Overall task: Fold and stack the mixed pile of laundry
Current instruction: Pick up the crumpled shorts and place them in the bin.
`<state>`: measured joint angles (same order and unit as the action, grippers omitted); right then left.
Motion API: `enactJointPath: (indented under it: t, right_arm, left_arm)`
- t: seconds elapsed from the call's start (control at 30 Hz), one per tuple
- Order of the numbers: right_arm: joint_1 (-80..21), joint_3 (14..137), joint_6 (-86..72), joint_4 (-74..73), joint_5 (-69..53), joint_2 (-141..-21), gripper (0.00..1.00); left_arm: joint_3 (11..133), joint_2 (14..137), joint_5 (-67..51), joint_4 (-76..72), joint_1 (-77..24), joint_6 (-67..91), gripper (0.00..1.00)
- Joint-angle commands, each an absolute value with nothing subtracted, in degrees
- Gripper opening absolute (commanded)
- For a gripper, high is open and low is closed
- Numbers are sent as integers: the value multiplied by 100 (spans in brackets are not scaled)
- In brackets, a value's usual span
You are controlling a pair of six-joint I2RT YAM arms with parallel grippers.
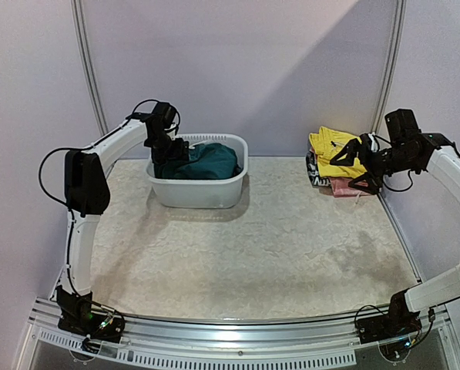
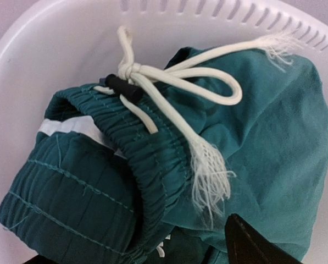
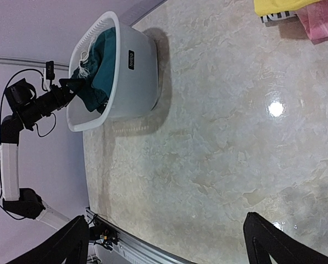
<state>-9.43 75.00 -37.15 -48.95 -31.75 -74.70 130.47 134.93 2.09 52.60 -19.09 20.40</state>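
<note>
The laundry pile lies in a white tub [image 1: 199, 193] at the back left. On top are dark teal shorts [image 2: 273, 126] with a knotted, frayed white drawstring [image 2: 169, 77]. A darker cloth with a scrap of white print [image 2: 177, 252] peeks out beneath them. My left gripper [image 1: 166, 150] reaches down into the tub, its jaws wide apart and pressed around the bunched waistband; one black finger [image 2: 257, 245] shows at the lower right. My right gripper [image 1: 351, 166] hovers open above the table at the back right, nothing between its fingers [image 3: 284, 242].
A stack of folded clothes sits at the back right by the wall: yellow [image 1: 334, 146] on top, a black-and-white piece [image 1: 316, 173] and pink [image 1: 345, 187] below. Walls close off the back and both sides. The marbled tabletop [image 1: 253, 247] lies between tub and stack.
</note>
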Motion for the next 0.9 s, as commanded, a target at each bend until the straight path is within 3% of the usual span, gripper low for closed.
enactJointPath:
  t: [0.0,0.23,0.33,0.87]
  right_arm:
    - [-980,7660,-3629,-4927,-3254,-7574,99]
    - [-976,7733,-3673,-4874,-3285,-7676,99]
    - [-966,7760,-3731,-4803,-3302,-7690,99]
    - [-978,8080,-4011,-3989,-3010,-7172,99]
  left_arm:
    - [13301,13709,-137,4876,-1896,2165,69]
    - [13456,13707,-343,4580,-1907,2234,14]
    - [13462,13618,-385,4611,-1926,2275,1]
    - [13373,11906,-1830,4026,-2294,3496,0]
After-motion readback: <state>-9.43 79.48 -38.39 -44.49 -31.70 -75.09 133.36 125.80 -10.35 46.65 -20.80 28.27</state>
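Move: The green shorts lie bunched in the white bin, my open left fingers already down around their waistband; their middle is about 6 cm right, 3 cm ahead and 3 cm below. The drawstring is some 6 cm ahead and 2 cm right, and the bin's middle about 6 cm right, 2 cm ahead and 6 cm lower. From my right hand the shorts are roughly 36 cm left, 25 cm ahead and 15 cm below. I close my left fingers fully on the bunched green waistband, easing a couple of centimetres forward and right as they shut. Keeping that pinch, I pull up about 13 cm in all, speeding up towards the end, drifting right and slightly back and swinging the fingertips some 20 degrees to the right. My open right hand rises about 4 cm, easing forward a little. ##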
